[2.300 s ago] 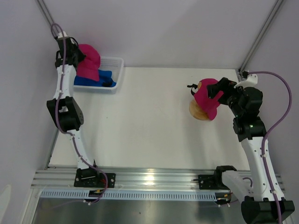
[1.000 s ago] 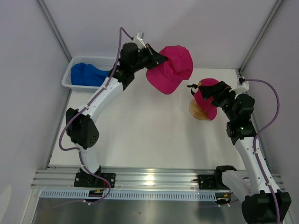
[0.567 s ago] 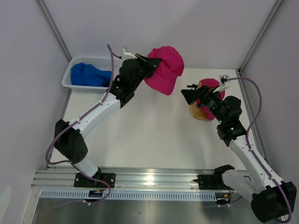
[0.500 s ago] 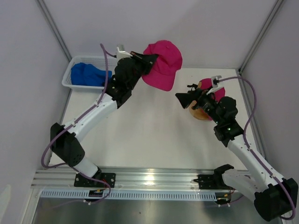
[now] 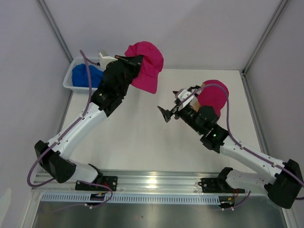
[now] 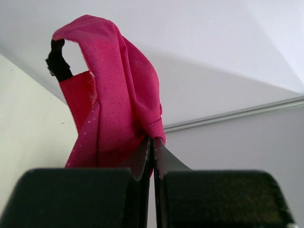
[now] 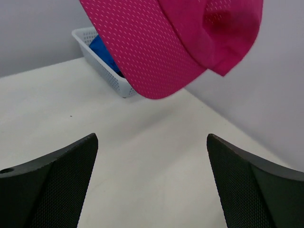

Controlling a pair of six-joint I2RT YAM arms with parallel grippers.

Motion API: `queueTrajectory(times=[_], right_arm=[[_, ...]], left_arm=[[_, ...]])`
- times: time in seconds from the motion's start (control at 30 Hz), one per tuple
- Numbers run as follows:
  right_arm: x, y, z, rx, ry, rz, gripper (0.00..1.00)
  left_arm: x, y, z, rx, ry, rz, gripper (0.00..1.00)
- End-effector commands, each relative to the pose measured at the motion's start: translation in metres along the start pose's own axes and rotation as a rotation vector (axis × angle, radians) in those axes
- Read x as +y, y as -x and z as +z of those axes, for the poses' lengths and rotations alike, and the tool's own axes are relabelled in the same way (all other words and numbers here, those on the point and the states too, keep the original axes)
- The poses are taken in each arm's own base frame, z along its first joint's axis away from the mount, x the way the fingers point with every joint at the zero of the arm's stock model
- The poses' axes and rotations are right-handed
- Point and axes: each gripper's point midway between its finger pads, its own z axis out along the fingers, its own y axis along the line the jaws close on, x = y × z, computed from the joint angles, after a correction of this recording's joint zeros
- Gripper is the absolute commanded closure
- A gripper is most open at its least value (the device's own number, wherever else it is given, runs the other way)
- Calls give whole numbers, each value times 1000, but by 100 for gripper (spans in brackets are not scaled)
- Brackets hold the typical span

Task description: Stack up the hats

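Observation:
My left gripper [image 5: 138,60] is shut on the edge of a magenta-pink hat [image 5: 147,64], held high above the table's far left. In the left wrist view the hat [image 6: 116,95] hangs folded from the closed left gripper [image 6: 154,141]. A second pink hat [image 5: 214,93] sits at the right, behind my right arm. My right gripper [image 5: 166,114] stands open over the middle of the table, empty, pointing left. In the right wrist view the held hat's brim [image 7: 156,47] hovers above and ahead of the right gripper [image 7: 152,142]. A royal blue hat [image 5: 81,76] lies in the basket.
The white mesh basket [image 5: 67,81] stands at the far left corner, and the right wrist view shows the basket [image 7: 105,76] with blue fabric [image 7: 107,53] inside. Grey walls and metal frame posts close off the back and sides.
My left arm has lifted the pink hat up and away from the basket. My right arm has swung left from the second pink hat to the table's middle, still open.

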Motion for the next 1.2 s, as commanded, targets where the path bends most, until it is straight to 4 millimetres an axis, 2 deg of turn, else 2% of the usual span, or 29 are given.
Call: queueTrajectory(times=[0.0,0.03,0.1,0.13,0.17,0.2,0.23,0.27,0.3,0.33,0.43,0.47,0.53,0.57,0.63,0.67,0.7,0.8,0.87,0.9,0.93,0.97,1.0,1.03,1.07,1.1,1.13,1.17], right_arm=[[8,30,26,-70,-3,-234,1],[8,39,32,-75,-11,-298,1],[22,29,45,-49,15,-355,1],[30,33,47,-59,15,-374,1],[33,33,51,-64,3,-410,1],[32,44,54,-110,-30,-417,1],[38,38,61,-98,-43,-438,1],[35,49,64,-141,-83,-473,1],[34,51,67,-150,-111,-489,0],[34,44,74,-135,-147,-506,2],[29,58,81,-167,-223,-550,22],[35,56,85,-167,-214,-557,39],[43,60,89,-194,-180,-560,56],[44,63,90,-211,-182,-552,69],[43,67,91,-227,-195,-539,79],[40,69,90,-233,-212,-538,96],[36,74,89,-249,-238,-537,100],[19,79,79,-230,-305,-580,100],[13,68,77,-169,-278,-634,100],[9,66,75,-153,-270,-639,100],[-5,73,71,-159,-268,-646,100],[-10,62,68,-137,-250,-639,100],[-18,59,65,-142,-242,-633,100],[-15,59,62,-183,-187,-638,100],[-41,77,46,-256,-249,-617,100],[-43,57,37,-247,-229,-623,100],[-42,60,31,-298,-196,-638,100],[-56,67,17,-325,-209,-669,100]], left_arm=[[-3,23,-15,-68,29,-25,99],[-4,25,-17,-72,32,-24,99],[-1,30,-19,-90,57,-17,99],[-1,32,-21,-95,61,-17,99],[0,33,-21,-97,69,-19,99],[3,33,-22,-95,76,-21,99],[5,32,-23,-92,82,-22,99],[4,32,-25,-89,82,-26,99],[6,32,-26,-83,85,-28,99],[8,31,-27,-81,91,-24,99],[13,36,-31,-98,105,-17,99],[14,38,-33,-104,109,-14,99],[17,44,-38,-124,112,-14,99],[20,43,-38,-127,115,-14,99],[17,47,-43,-131,102,-16,99],[23,44,-43,-120,109,-6,99],[22,44,-45,-118,106,0,99],[26,43,-45,-106,101,18,99],[30,43,-45,-93,86,28,99],[28,37,-45,-51,61,42,99],[21,36,-45,-35,25,39,95],[17,37,-45,-19,0,46,78],[15,26,-46,46,-40,93,71],[10,23,-47,68,-68,108,64],[7,24,-47,79,-85,123,55],[1,25,-48,84,-117,145,36],[-1,22,-51,114,-136,158,28],[-1,30,-53,106,-146,169,22]])
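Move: The left hand still pinches the pink hat; the hat's middle hangs about 3 cm ahead, 3 cm right and 5 cm below that hand. From the open right hand the same hat is roughly 11 cm ahead, 9 cm left and 6 cm up, its brim hanging nearest. The stand wearing the first hat is about 8 cm ahead, 20 cm right and 18 cm below the right hand; the basket is some 12 cm ahead, 26 cm left and 38 cm below the left hand. The right fingers shut on the hat's brim after reaching about 10 cm left and slightly forward, the wrist tilting the fingers upward by some 30 degrees; the right hand then swings back right, rising and edging forward. The left hand keeps its pinch while easing about 6 cm left, slightly back and down, then opens, letting go of the hat as it starts back right. ##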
